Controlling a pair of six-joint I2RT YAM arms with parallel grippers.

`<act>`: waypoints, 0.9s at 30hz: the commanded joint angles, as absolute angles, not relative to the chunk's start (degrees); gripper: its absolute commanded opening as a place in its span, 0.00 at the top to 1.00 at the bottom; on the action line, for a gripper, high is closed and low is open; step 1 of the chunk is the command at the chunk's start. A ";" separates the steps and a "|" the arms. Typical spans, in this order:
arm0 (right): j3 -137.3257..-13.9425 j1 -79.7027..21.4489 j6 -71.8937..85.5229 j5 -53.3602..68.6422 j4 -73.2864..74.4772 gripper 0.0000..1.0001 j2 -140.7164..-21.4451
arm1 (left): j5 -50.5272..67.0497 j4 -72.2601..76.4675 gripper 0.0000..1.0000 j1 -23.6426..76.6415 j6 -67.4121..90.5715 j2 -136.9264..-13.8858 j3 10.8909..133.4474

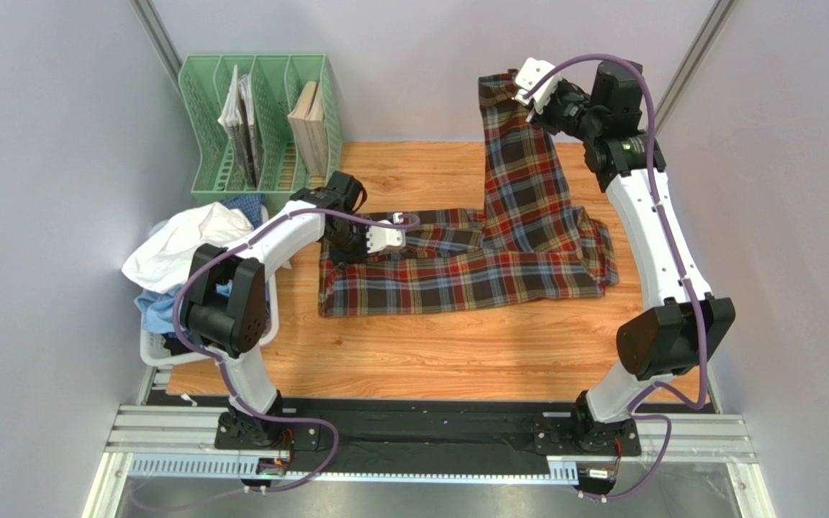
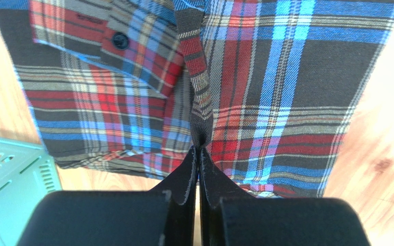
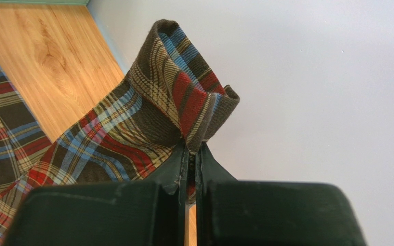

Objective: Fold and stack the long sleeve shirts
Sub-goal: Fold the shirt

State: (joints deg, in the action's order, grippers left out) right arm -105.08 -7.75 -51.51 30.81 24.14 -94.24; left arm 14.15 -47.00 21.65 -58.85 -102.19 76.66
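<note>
A tartan long sleeve shirt [image 1: 473,264] in red, brown, blue and yellow lies across the wooden table, with one part lifted toward the back wall. My left gripper [image 1: 392,234] is shut on a fold of the cloth [image 2: 200,136] near the shirt's left end, low over the table. High at the back, my right gripper [image 1: 529,86] is shut on the raised end of the shirt [image 3: 194,110], holding it up off the table. More shirts, white [image 1: 186,243] and light blue [image 1: 159,308], are heaped in a basket at the left.
A green file rack [image 1: 262,124] with books stands at the back left, and its corner [image 2: 9,179] shows beside my left gripper. A white basket [image 1: 165,351] sits on the table's left end. Grey walls close in on both sides.
</note>
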 commanded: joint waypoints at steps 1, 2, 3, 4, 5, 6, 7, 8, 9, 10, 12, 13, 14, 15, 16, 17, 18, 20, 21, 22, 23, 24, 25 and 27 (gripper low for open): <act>-108.02 -7.91 -52.91 29.79 20.21 1.00 -95.27 | 13.19 -45.70 1.00 20.92 -57.83 -103.53 79.80; -108.28 -7.91 -52.91 29.88 20.13 1.00 -95.36 | 13.18 -45.96 1.00 20.92 -58.09 -103.88 79.98; -108.28 -7.91 -53.00 29.88 20.13 1.00 -95.54 | 13.18 -46.49 1.00 20.83 -58.18 -104.32 80.07; -108.37 -7.91 -52.91 29.97 20.21 1.00 -95.54 | 13.27 -46.49 1.00 20.92 -58.36 -104.41 79.89; -108.20 -7.91 -52.82 30.06 20.13 1.00 -95.62 | 13.36 -46.67 1.00 20.92 -58.45 -104.41 79.81; -108.02 -8.00 -52.82 30.15 20.21 1.00 -95.62 | 13.62 -47.02 1.00 20.83 -58.53 -104.50 79.72; -107.93 -8.00 -52.74 30.23 20.30 1.00 -95.54 | 13.80 -47.28 1.00 20.83 -58.54 -104.41 79.54; -107.76 -8.17 -52.73 30.23 20.48 1.00 -95.54 | 13.89 -47.29 1.00 20.83 -58.71 -104.33 79.37; -107.32 -8.26 -52.91 30.32 20.65 1.00 -95.45 | 14.06 -47.72 1.00 20.83 -58.97 -104.33 78.93; -107.05 -8.44 -53.08 30.41 20.74 1.00 -95.45 | 14.15 -47.81 1.00 20.83 -59.06 -104.15 78.66; -106.18 -8.88 -53.26 30.32 20.65 1.00 -95.19 | 13.98 -47.90 1.00 20.83 -59.32 -103.89 77.96; -106.00 -8.96 -53.26 30.32 20.48 1.00 -95.19 | 13.89 -47.99 1.00 20.83 -59.50 -103.89 77.70; -105.82 -9.40 -53.17 30.32 20.57 1.00 -95.19 | 13.80 -47.90 1.00 20.83 -59.59 -103.71 77.61; -105.47 -9.49 -53.09 30.24 20.65 1.00 -95.19 | 13.62 -47.90 1.00 20.83 -59.50 -103.71 77.61; -105.21 -9.75 -53.09 30.15 20.74 1.00 -95.19 | 13.62 -47.73 1.00 20.92 -59.50 -103.80 77.52; -104.86 -10.02 -53.00 30.06 20.83 1.00 -95.10 | 13.71 -47.72 1.00 20.92 -59.24 -103.80 77.61; -104.42 -10.28 -53.00 29.88 20.83 1.00 -95.01 | 13.88 -47.38 1.00 20.83 -59.06 -103.71 77.69; -102.93 -10.63 -53.00 29.71 20.83 1.00 -94.92 | 14.06 -47.46 1.00 20.92 -58.80 -103.97 77.87; -102.48 -10.72 -53.00 29.45 21.00 1.00 -94.75 | 14.24 -47.46 1.00 20.92 -58.71 -103.97 77.96; -101.35 -10.81 -52.82 29.27 21.18 1.00 -94.66 | 14.24 -47.37 1.00 20.83 -58.71 -104.06 77.96; -100.82 -10.81 -52.82 29.35 21.27 1.00 -94.66 | 14.33 -47.37 1.00 20.83 -58.62 -104.32 77.96; -100.29 -10.90 -52.91 29.18 21.44 1.00 -94.48 | 14.24 -47.46 1.00 20.83 -58.54 -104.41 77.96; -99.67 -10.90 -52.91 29.09 21.45 1.00 -94.66 | 14.24 -47.29 1.00 20.83 -58.54 -104.33 77.96; -98.35 -10.99 -52.82 28.65 21.27 1.00 -94.92 | 14.24 -47.11 1.00 20.83 -58.10 -104.50 77.96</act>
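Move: Hanging from the right hand's shut fingers is the plaid sleeve. The folded shirt body it is being taken to has its middle roughly 13 cm back, 12 cm to the left and 37 cm below. The body's right end lies about 12 cm back and 13 cm to the right, and the end by the left hand about 13 cm back and 37 cm to the left, both equally low. From the left hand, the body's middle is some 22 cm to the right, level fore and aft, 4 cm below. Keeping its pinch on the raised sleeve end, the right hand creeps forward barely 1 cm and pauses, then drifts about 2.5 cm left and sinks increasingly fast, some 5 cm in all, down towards the shirt body as the fingers tip slightly lower. The left hand keeps its pinch on the ridge of cloth near the body's left end and nearly holds its place, easing down about 1 cm. ##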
